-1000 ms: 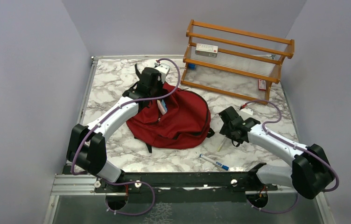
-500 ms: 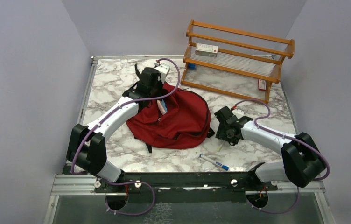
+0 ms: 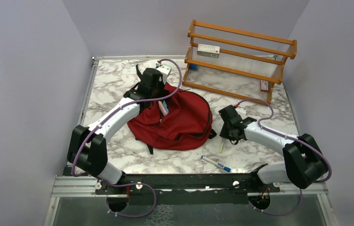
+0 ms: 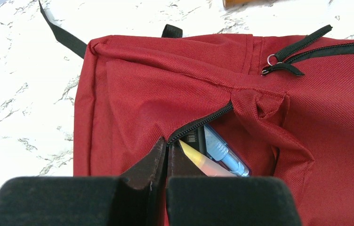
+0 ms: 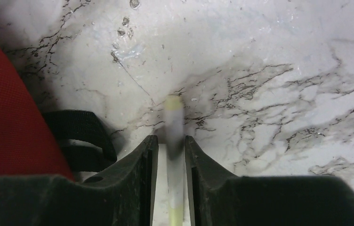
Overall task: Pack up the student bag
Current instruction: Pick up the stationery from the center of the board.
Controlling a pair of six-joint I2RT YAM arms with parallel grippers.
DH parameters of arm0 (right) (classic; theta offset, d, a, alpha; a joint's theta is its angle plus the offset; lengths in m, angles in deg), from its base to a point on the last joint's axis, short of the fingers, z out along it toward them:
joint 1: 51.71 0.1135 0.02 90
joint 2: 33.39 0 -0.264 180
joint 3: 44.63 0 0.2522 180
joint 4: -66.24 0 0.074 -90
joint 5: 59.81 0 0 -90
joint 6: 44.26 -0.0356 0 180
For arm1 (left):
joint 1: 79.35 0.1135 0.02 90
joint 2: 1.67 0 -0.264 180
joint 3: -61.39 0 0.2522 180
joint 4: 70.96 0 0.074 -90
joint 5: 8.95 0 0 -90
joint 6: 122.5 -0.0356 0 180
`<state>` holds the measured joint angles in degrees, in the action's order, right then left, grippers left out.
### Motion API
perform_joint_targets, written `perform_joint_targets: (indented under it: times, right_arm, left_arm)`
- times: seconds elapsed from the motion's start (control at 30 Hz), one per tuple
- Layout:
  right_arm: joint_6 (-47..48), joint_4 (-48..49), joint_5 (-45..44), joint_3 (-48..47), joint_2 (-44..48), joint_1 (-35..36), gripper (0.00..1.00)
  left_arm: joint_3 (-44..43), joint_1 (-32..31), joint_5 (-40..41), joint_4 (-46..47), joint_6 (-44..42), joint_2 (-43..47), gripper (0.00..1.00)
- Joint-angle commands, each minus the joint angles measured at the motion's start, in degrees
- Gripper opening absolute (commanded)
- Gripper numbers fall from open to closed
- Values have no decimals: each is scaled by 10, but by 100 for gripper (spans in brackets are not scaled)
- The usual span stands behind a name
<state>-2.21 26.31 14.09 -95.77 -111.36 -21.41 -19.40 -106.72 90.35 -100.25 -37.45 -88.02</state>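
The student bag [image 3: 180, 123], dark red with black zippers, lies mid-table and fills the left wrist view [image 4: 165, 94]. My left gripper [image 3: 152, 89] [image 4: 167, 157] is shut on the bag's fabric edge beside the zipper, holding a pocket agape. A yellow-tipped pen [image 4: 198, 160] and a blue pen [image 4: 222, 155] sit inside the pocket. My right gripper [image 3: 230, 134] [image 5: 171, 141] is low over the table just right of the bag. It straddles a pale pen [image 5: 174, 122] [image 3: 221, 146]. Its jaws are narrow, with a slim gap still showing on the pen's left side.
A blue-and-white pen [image 3: 216, 164] lies near the table's front edge. A wooden rack [image 3: 241, 56] at the back right holds a white box [image 3: 208, 50]. A black bag strap [image 5: 81, 136] lies left of my right fingers.
My right gripper has moved left toward the bag and come down over the pale pen, and its jaws have narrowed around it. The left gripper and the bag have not moved.
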Motion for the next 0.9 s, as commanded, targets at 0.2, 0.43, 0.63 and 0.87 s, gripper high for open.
perform_joint_targets:
  times: [0.2,0.43,0.63,0.87]
  right_arm:
    - [-3,-25,-8,19,44,-2,10]
    - [41,-69,-77,-56,128,-2,1]
    - [116,39,-22,-100,184,-2,1]
    - [113,229,109,-160,95,30,1]
  left_arm:
    - [-10,7,11,5,-2,9,0]
    - [-11,7,11,4,-3,4,0]
    - [-11,7,10,4,-2,8,0]
    - [-12,7,11,2,-2,6,0]
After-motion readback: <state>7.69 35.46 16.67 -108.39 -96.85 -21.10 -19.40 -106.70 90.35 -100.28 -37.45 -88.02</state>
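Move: The white-and-yellow pen lies between my right fingertips, its middle about 1 cm back of them and 1 cm below. From that hand the blue marker is some 11 cm back and 3 cm left, the bag's black strap loop about 5 cm left and level, and the bag's open pocket roughly 24 cm left, 12 cm ahead and 6 cm higher. From my left hand the pen is about 16 cm back, 26 cm right and 17 cm below. Staying low at the board, I close my right fingers from about a third open until they pinch the pen. Then I lift it fast, about 18 cm up, carrying it some 7 cm forward and then left, towards the bag's pocket, while my wrist tips the fingers up by some 30 degrees. My left hand stays put, shut on the edge of the pocket. ##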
